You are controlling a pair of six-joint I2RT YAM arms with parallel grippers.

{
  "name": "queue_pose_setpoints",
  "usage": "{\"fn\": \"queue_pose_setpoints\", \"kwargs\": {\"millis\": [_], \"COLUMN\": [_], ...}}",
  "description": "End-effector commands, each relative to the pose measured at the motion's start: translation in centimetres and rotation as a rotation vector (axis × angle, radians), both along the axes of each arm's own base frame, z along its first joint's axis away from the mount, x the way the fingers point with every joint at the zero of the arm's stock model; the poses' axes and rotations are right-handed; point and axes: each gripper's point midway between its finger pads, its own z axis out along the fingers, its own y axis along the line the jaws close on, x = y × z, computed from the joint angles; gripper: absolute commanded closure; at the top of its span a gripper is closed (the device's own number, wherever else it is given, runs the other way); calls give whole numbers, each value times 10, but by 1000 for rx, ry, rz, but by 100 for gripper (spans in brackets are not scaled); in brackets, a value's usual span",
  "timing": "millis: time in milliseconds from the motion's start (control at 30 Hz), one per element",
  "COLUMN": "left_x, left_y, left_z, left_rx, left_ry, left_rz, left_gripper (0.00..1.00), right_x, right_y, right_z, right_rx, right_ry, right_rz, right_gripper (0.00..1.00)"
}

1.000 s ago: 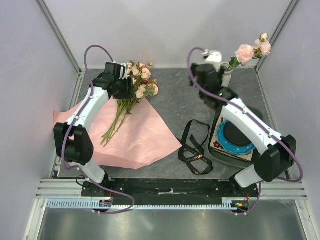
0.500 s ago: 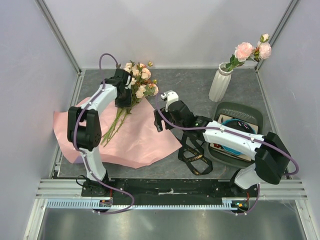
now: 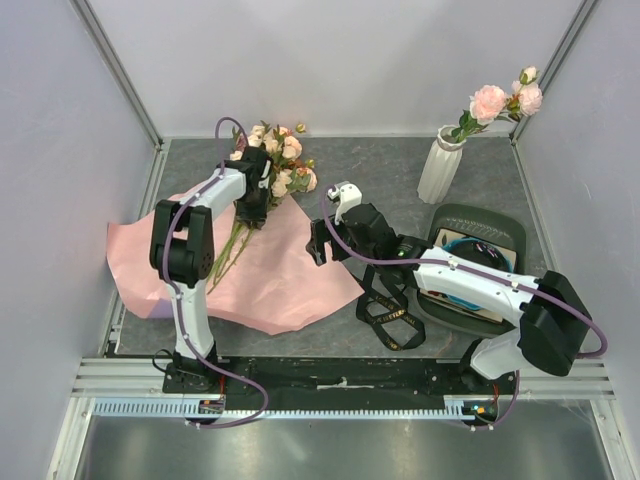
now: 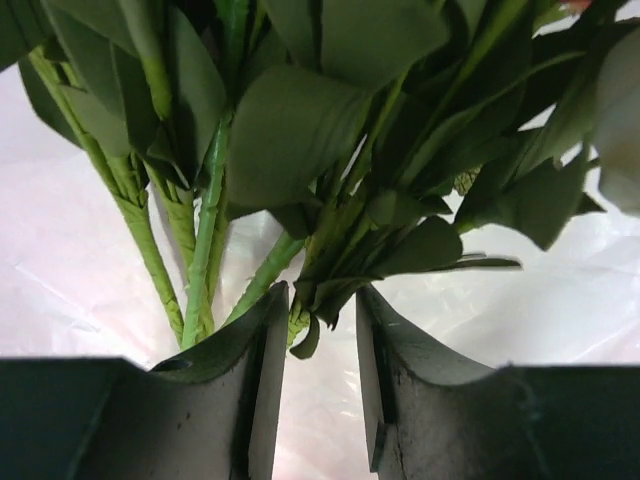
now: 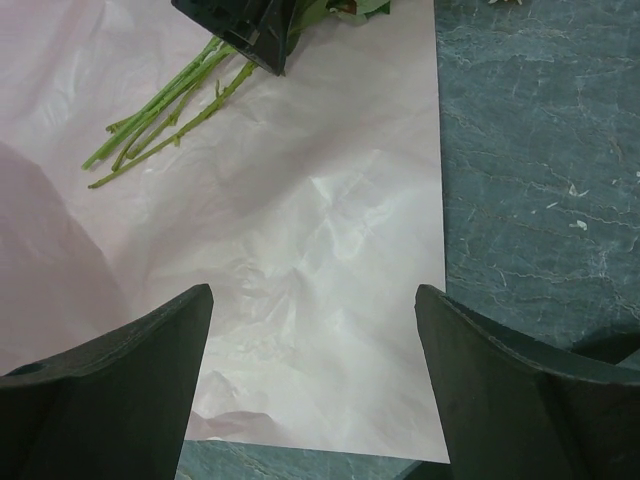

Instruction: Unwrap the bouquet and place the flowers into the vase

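Note:
The bouquet lies unwrapped: its pink paper [image 3: 280, 285] is spread flat and the loose flowers [image 3: 280, 165] lie on it, heads to the back. My left gripper [image 3: 254, 200] stands over their stems. In the left wrist view its jaws [image 4: 320, 295] stand narrowly apart, with a leafy stem [image 4: 305, 325] between the tips against the left finger. My right gripper [image 3: 318, 240] hovers wide open and empty [image 5: 312, 300] above the paper's [image 5: 300, 200] right edge. The white vase [image 3: 440, 172] stands at the back right with pink roses [image 3: 492, 103] in it.
A black ribbon [image 3: 388, 300] lies coiled on the grey table [image 3: 360, 190], right of the paper. A blue dish [image 3: 470, 300] on a dark tray [image 3: 470, 222] sits under my right arm. Metal frame posts and white walls close in the sides and back.
My right arm swung from the vase down to the paper's right edge. My left gripper came down over the stems and its jaws narrowed around them.

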Motion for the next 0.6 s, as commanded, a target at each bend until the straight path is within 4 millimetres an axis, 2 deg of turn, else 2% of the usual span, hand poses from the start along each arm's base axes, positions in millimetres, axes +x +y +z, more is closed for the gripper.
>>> {"fn": "queue_pose_setpoints", "kwargs": {"millis": [0, 100, 167, 233, 300, 333, 400, 433, 533, 567], "left_x": [13, 15, 15, 16, 13, 12, 9, 9, 6, 0], "left_y": [4, 0, -4, -11, -22, -27, -44, -49, -73, -82], "left_z": [4, 11, 18, 33, 48, 66, 85, 102, 133, 154], "left_rx": [32, 9, -14, -37, -65, -90, -170, -207, -334, -396], "left_ry": [-21, -35, -47, -81, -111, -155, -198, -250, -336, -378], "left_rz": [-25, -23, -30, -40, -66, -78, -114, -133, -210, -244], "left_gripper": [62, 72, 82, 91, 94, 97, 98, 98, 98, 98], "right_x": [-3, -4, -3, -3, -2, 0, 1, 3, 9, 10], "right_y": [7, 8, 7, 6, 5, 4, 3, 4, 5, 5], "right_z": [12, 9, 8, 7, 6, 7, 4, 8, 14, 16], "right_rx": [58, 55, 52, 47, 39, 36, 21, 22, 28, 31], "right_ry": [-12, -7, -5, -4, -9, -12, -7, -10, -12, -10], "right_rz": [16, 18, 15, 15, 5, -3, -9, -13, -29, -36], "right_gripper": [11, 11, 11, 11, 11, 11, 11, 10, 10, 10]}}
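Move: A leafy flower stem already lies between the left gripper's open fingers, practically at the hand point and about 1 cm below it. The other stems run about 3 cm to its left, level with it; their cut ends lie some 15 cm back and 10 cm left. The bouquet's blooms centre roughly 15 cm ahead and 6 cm right. From the right gripper that leafy stem lies about 9 cm ahead, 15 cm left and 15 cm lower. Settle the left gripper barely half a centimetre lower and shut the fingers so they pinch the leafy stem just below its leaves. Then lift at a quickening pace, about 7 cm up and 4 cm to the right, away from the stems on the left, letting the fingertips swing some 10 degrees forward and to the right. ##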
